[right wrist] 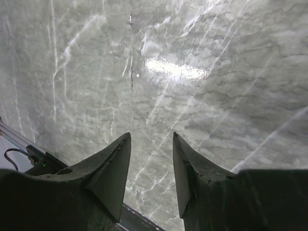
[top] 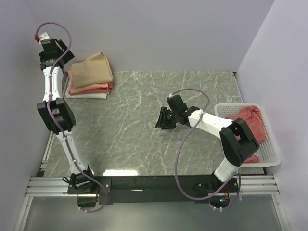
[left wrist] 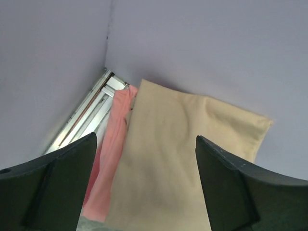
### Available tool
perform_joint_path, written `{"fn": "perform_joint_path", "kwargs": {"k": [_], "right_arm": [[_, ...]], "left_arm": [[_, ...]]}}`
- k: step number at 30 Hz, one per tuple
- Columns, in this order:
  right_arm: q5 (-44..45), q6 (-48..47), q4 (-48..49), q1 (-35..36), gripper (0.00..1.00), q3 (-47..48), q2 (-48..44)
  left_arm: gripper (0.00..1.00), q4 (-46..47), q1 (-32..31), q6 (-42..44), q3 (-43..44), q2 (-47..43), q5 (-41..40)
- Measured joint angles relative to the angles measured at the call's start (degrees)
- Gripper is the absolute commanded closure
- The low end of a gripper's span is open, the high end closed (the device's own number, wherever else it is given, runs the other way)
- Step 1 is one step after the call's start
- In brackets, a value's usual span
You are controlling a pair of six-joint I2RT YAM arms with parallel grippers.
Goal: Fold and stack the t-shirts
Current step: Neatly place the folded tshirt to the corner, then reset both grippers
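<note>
A folded tan t-shirt (top: 91, 69) tops a stack at the back left, over a salmon-pink one (top: 91, 88) and a white one (top: 85, 95). My left gripper (top: 61, 57) hangs just left of the stack. In the left wrist view its jaws stand wide open (left wrist: 146, 137) over the tan t-shirt (left wrist: 183, 159), with the pink one (left wrist: 111, 159) showing beside it. A dusty red t-shirt (top: 250, 119) lies crumpled in the basket. My right gripper (top: 163, 120) is open over bare table mid-right, nothing between its fingers (right wrist: 151, 134).
The white slatted basket (top: 270, 156) sits at the table's right edge beside the right arm. Grey walls close in the back and both sides. A metal rail (left wrist: 89, 113) runs along the left wall behind the stack. The marbled tabletop (top: 130, 125) lies between the arms.
</note>
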Motion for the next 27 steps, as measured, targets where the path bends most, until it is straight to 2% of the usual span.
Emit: {"fn": "perform_joint_path", "kwargs": {"k": [6, 13, 20, 27], "right_arm": [[2.16, -0.04, 0.31, 0.02, 0.52, -1.64, -5.51], [5.38, -0.39, 1.53, 0.02, 0.5, -5.53, -14.58], [9.57, -1.33, 0.98, -0.13, 0.5, -7.5, -25.73], [15.21, -1.9, 1.01, -0.13, 0.51, -10.91, -38.47]], "left_arm": [[0.14, 3.21, 0.42, -8.52, -6.71, -6.08, 2.69], [0.14, 7.65, -4.87, -14.38, -25.22, -21.4, 4.15], [0.15, 10.91, -17.66, -15.91, -48.43, -40.89, 3.39], [0.16, 11.76, -34.16, -17.7, -69.51, -60.57, 0.39]]}}
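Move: The folded tan t-shirt already lies on the stack, about 11 cm to the right of the empty left hand, roughly level fore and aft and some 18 cm below; the salmon shirts peek out under it, about 5 cm nearer the base. From the right hand, the tan t-shirt lies some 33 cm ahead and 42 cm left at about hand height, while the red t-shirt in the basket is around 47 cm right, level fore and aft, slightly below. The left hand, fingers still wide open and empty, rises some 5 cm clear of the corner and sweeps right and back, away from the tan t-shirt, about 31 cm right and 25 cm back at growing speed, swinging clockwise nearly 30 degrees and sinking a little late on. Meanwhile the right hand, empty and half open, lifts about 15 cm off the bare table, drifting right towards the basket as its fingers tip up some 30 degrees. ##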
